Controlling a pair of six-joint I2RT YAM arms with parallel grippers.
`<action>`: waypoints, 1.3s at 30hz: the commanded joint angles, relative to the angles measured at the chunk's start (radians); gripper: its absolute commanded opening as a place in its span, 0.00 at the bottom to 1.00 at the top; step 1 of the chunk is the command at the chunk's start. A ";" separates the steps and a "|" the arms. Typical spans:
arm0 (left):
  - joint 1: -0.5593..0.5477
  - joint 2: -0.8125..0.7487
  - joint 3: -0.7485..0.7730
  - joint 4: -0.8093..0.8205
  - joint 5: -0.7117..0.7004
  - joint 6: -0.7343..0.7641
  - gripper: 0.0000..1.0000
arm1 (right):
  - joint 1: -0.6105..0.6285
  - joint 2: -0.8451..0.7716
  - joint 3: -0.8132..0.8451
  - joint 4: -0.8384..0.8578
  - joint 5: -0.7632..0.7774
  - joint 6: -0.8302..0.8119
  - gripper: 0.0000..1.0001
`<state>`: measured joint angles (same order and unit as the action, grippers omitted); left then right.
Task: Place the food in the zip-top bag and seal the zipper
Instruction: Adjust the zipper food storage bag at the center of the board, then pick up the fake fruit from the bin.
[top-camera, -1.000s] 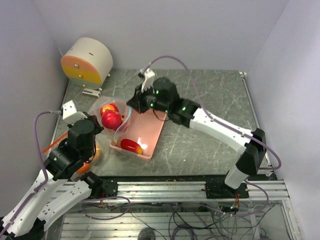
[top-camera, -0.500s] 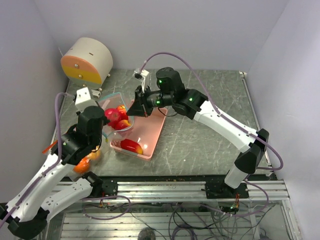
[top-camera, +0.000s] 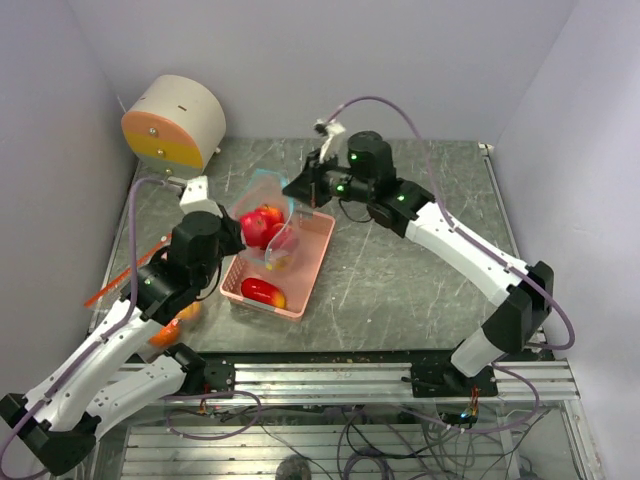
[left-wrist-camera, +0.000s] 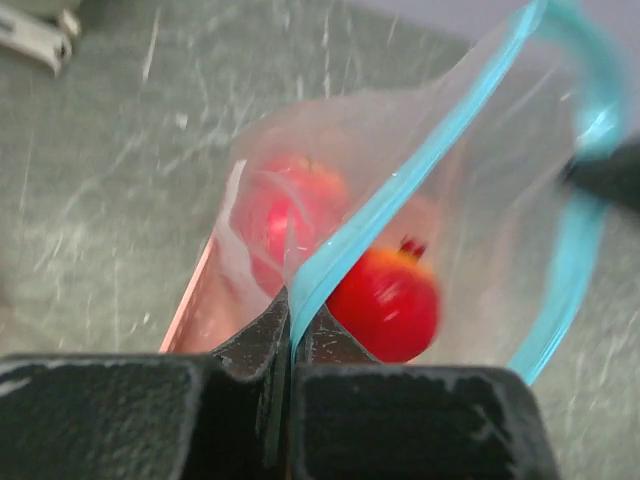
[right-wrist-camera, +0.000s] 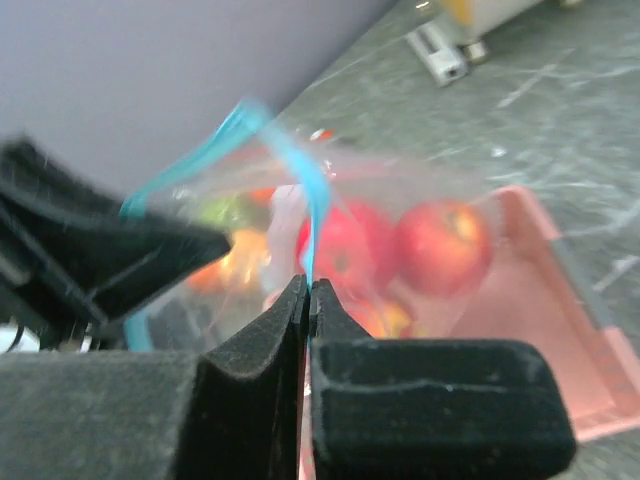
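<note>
The zip-top bag (top-camera: 262, 200) hangs above the pink basket (top-camera: 312, 250), held between both grippers. Its teal zipper (top-camera: 270, 179) stands open in a loop. Red apples (top-camera: 264, 224) sit inside the bag, and they also show in the left wrist view as apples (left-wrist-camera: 385, 300). My left gripper (top-camera: 238, 234) is shut on the zipper strip (left-wrist-camera: 400, 180) at the mouth's left side. My right gripper (top-camera: 303, 190) is shut on the strip (right-wrist-camera: 305, 200) at the opposite side. One red mango (top-camera: 262, 291) lies in the basket. An orange fruit (top-camera: 165, 332) rests on the table beside the left arm.
A round white and orange device (top-camera: 175, 122) stands at the back left. A thin orange stick (top-camera: 112, 287) lies near the table's left edge. The basket wall (right-wrist-camera: 585, 330) shows below the bag in the right wrist view.
Both grippers have moved the bag to the right, keeping hold of the zipper. The bag now hangs over the basket's back end with the apples in it.
</note>
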<state>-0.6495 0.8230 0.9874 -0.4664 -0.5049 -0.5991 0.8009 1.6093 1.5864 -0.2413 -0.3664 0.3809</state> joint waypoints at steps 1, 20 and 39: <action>0.003 -0.101 -0.058 -0.081 0.040 -0.046 0.07 | -0.087 -0.091 -0.087 0.242 0.088 0.115 0.00; 0.002 -0.153 0.196 -0.154 -0.263 0.105 0.07 | -0.090 -0.183 -0.271 0.441 -0.474 0.065 0.91; 0.002 -0.245 0.236 -0.285 -0.402 0.138 0.07 | 0.167 0.181 -0.321 0.026 0.084 -0.196 0.98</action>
<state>-0.6495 0.5751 1.2251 -0.7326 -0.8799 -0.4671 0.9161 1.7237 1.2343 -0.1452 -0.4351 0.2638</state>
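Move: The right hand, pinching the bag's blue zipper rim, will next go for the red-orange fruit in the basket, about 8 cm back, 7 cm left and 26 cm below it; the basket's middle lies some 3 cm left, 1 cm back and 28 cm below. From the left hand, pinching the other side of the rim, the orange at the bag's bottom end is roughly 21 cm left, 15 cm back and 26 cm down, and the two pomegranates in the bag are 3 cm right, 4 cm ahead and 9 cm below. The right fingers let go of the zipper rim, opening wide after a short tug forward and right; that hand eases back, then drops fast, some 19 cm in all, tipping its fingers down over the red-orange fruit without a visible touch. The left hand keeps its pinch on the rim, dips briefly, then carries it about 13 cm left, 10 cm up and somewhat back, turning about 20 degrees counter-clockwise. ##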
